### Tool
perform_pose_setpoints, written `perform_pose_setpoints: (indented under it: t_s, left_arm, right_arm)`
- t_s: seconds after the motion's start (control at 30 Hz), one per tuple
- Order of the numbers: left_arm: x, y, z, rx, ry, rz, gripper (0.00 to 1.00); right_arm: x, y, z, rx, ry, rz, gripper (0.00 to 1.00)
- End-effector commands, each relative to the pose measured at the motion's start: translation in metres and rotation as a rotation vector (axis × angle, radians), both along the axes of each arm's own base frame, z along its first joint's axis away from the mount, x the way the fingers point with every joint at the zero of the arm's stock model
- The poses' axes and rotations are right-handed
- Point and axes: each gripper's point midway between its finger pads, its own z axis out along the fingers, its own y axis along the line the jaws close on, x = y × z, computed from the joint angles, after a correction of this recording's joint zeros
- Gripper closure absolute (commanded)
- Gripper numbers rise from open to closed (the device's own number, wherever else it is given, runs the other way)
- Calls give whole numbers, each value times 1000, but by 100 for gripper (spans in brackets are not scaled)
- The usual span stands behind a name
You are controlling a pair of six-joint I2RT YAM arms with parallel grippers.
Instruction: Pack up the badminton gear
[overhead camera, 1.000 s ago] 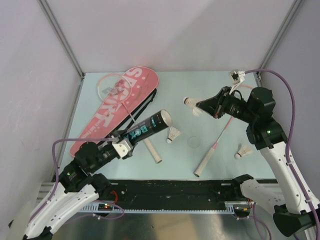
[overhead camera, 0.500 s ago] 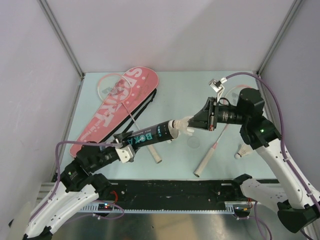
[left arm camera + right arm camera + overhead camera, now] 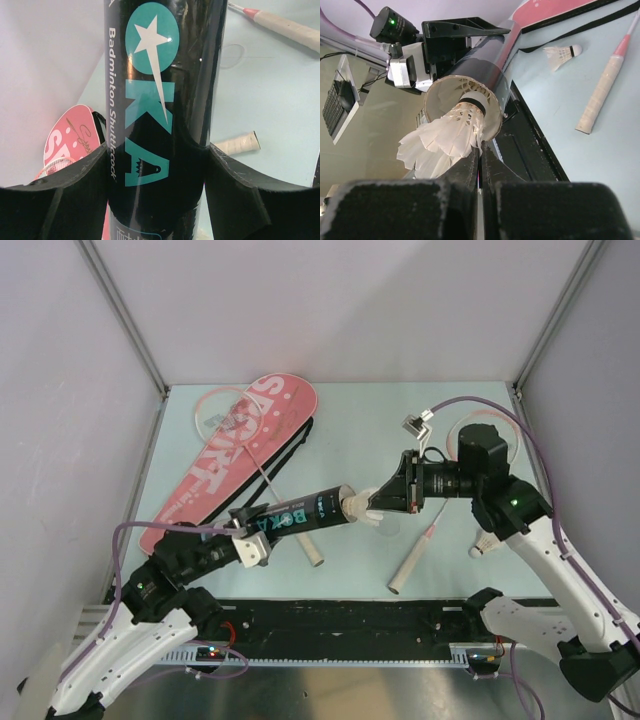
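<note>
My left gripper (image 3: 250, 527) (image 3: 157, 167) is shut on the black printed tube (image 3: 300, 513) (image 3: 160, 90) and holds it off the table, its open mouth pointing right. My right gripper (image 3: 380, 500) (image 3: 481, 155) is shut on the feathers of a white shuttlecock (image 3: 360, 505) (image 3: 445, 140), whose cork sits inside the tube (image 3: 487, 55). Another shuttlecock (image 3: 487, 543) lies at the right, and a third (image 3: 562, 54) lies under the tube. One pink racket (image 3: 245, 425) rests on the pink case (image 3: 215, 475). The other racket (image 3: 412, 562) lies partly under my right arm.
A clear round lid (image 3: 387, 525) (image 3: 232, 55) lies on the pale blue table (image 3: 350, 420) under the right gripper. The first racket's white handle (image 3: 308, 545) (image 3: 240, 143) (image 3: 600, 97) points to the black front rail (image 3: 340, 620). Walls close in on three sides.
My right arm has carried the shuttlecock left and down to the tube's mouth and pushed its cork in. My left arm has kept the tube raised and turned toward the right gripper.
</note>
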Motion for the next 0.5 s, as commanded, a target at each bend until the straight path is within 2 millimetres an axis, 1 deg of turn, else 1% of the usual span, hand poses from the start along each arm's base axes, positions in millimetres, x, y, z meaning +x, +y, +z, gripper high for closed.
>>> perform_pose_setpoints:
  t_s: [0.0,0.07,0.17,0.23,0.33,0.47]
  left_arm:
    - [-3,-7,29,-49,-95,-53,100]
    - [-4,-9,28,-47,-94,-66,100]
    - [-6,-9,29,-51,-96,-73,100]
    - [-6,-9,31,-55,-98,-74,100]
    - [-8,-8,33,-64,-100,-75,100]
    - [-9,-10,33,-67,-95,-83,100]
  right_arm:
    - [1,8,-2,-14,-18,-2,97]
    - [8,15,-6,-25,-15,-27,89]
    - [17,22,-11,-42,-19,-70,62]
    - [22,23,-16,-66,-26,-98,48]
    - [29,22,-26,-109,-40,-148,38]
    - [30,27,-33,-113,-55,-148,34]
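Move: Inches from its goal, the right hand pinches a shuttlecock by the feathers, cork already at the tube's open mouth; the mouth lies about 6 cm to its left, level ahead and perhaps 1 cm higher. Far below on the table, some 27 cm down, the left racket's grip lies about 19 cm left and 3 cm ahead, the right racket's grip 14 cm right and 3 cm back. From the left hand, which holds the tube, the mouth is about 23 cm right, 5 cm ahead and 9 cm higher. Spreading its fingers from shut to about two-thirds open, the right hand lets go of the shuttlecock's feathers while following it left and down towards the tube mouth, a little over 2 cm each way, and drifting forward about 1.5 cm. The left hand keeps its grip round the tube, sinking about 1 cm. ##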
